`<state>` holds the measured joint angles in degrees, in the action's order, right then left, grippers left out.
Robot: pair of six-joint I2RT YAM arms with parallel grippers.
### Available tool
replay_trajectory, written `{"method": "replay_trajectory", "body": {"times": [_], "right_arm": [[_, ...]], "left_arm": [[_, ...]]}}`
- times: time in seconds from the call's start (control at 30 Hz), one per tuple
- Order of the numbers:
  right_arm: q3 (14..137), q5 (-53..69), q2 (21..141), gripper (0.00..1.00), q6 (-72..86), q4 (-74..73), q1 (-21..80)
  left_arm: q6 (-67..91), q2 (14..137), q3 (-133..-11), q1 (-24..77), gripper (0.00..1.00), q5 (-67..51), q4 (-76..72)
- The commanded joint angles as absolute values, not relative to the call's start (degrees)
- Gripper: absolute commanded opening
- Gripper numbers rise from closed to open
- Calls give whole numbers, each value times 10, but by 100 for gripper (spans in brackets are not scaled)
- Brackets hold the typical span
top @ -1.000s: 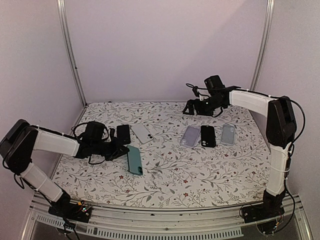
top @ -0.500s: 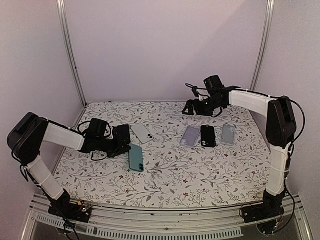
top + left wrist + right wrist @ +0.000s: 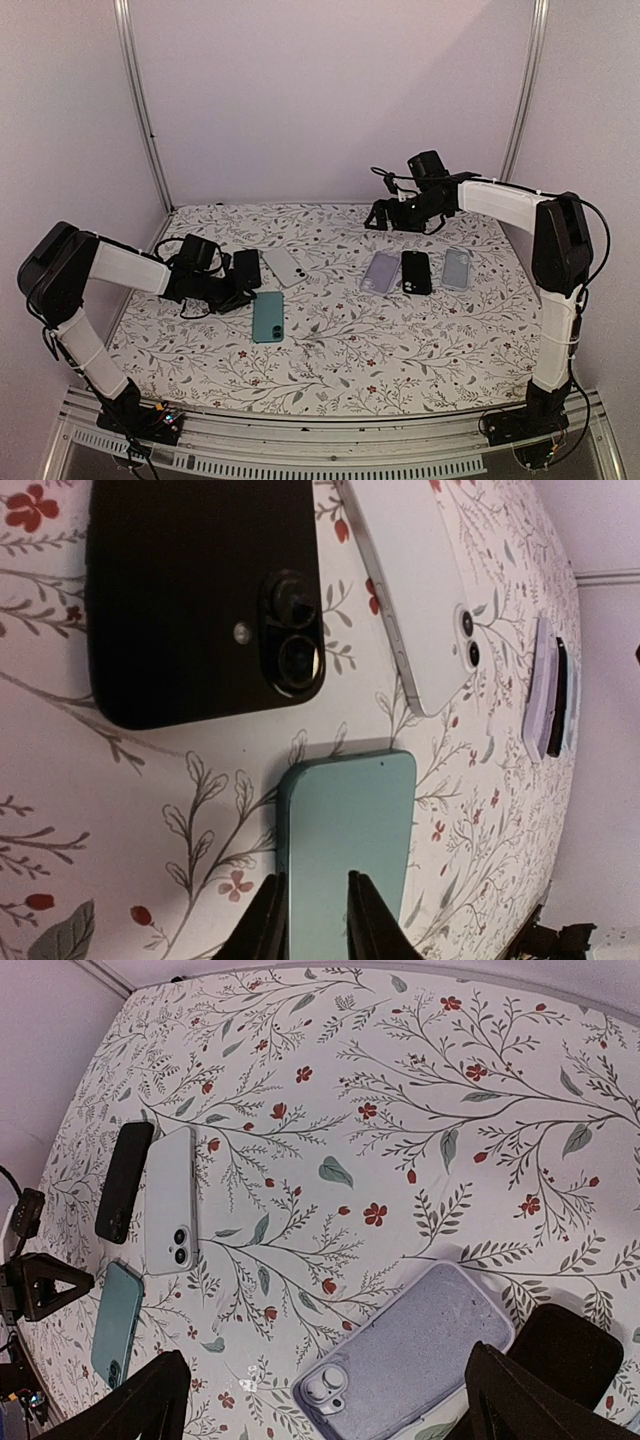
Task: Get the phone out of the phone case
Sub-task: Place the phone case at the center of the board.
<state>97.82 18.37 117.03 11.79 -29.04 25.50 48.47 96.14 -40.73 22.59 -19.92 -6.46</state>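
Observation:
A teal phone [image 3: 267, 316] lies flat on the floral table, left of centre, and also shows in the left wrist view [image 3: 350, 830] and the right wrist view [image 3: 118, 1318]. My left gripper [image 3: 238, 297] hovers at the phone's far end [image 3: 313, 880], jaws a narrow gap apart, one finger [image 3: 270, 920] at its edge and the other over its face. A lavender phone case [image 3: 381, 271] lies back up under my right gripper [image 3: 335, 1400]; whether it holds a phone I cannot tell. My right gripper [image 3: 384, 215] hangs wide open above the table's far side.
A black phone [image 3: 246, 268] and a white phone [image 3: 283, 267] lie just behind the teal one. A black case [image 3: 416, 271] and a pale clear case [image 3: 456, 268] sit right of the lavender one. Side walls and metal posts [image 3: 140, 110] enclose the table.
The teal phone, tilted up in my left gripper before, now lies flat on the table. The left jaws have parted slightly. The right arm has not moved.

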Motion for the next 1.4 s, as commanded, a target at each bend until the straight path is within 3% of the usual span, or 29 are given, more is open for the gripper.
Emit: {"method": "replay_trajectory", "body": {"times": [0.0,0.4,0.53,0.7,0.77,1.37], "right_arm": [[976,188,1149,99,121,-278,259],[974,174,1143,99,125,-271,260],[962,161,1130,99,130,-258,260],[947,143,1107,99,136,-244,259],[938,132,1097,99,139,-233,260],[773,-25,945,99,147,-103,258]], "left_arm": [[466,959,-429,221,25,-181,-46],[438,929,-462,229,40,-152,-18],[420,913,-489,240,57,-123,-2],[405,884,-507,253,90,-88,-2],[395,874,-517,258,98,-74,-2],[329,813,-580,278,99,127,67]]}}
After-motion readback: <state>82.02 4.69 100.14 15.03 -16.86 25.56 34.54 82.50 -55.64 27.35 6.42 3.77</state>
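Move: The teal phone lies flat on the table just beneath the left hand's barely parted fingers, its middle about 6 cm back and 4 cm right. The black phone's middle is some 9 cm ahead and 1 cm left of the hand, the white phone about 9 cm ahead and 8 cm right. From the right hand the teal phone is roughly 19 cm back, 30 cm left and 13 cm lower. Left hand lifts about 16 cm and forward off the teal phone, opening wide; right hand rises, drawing right. ##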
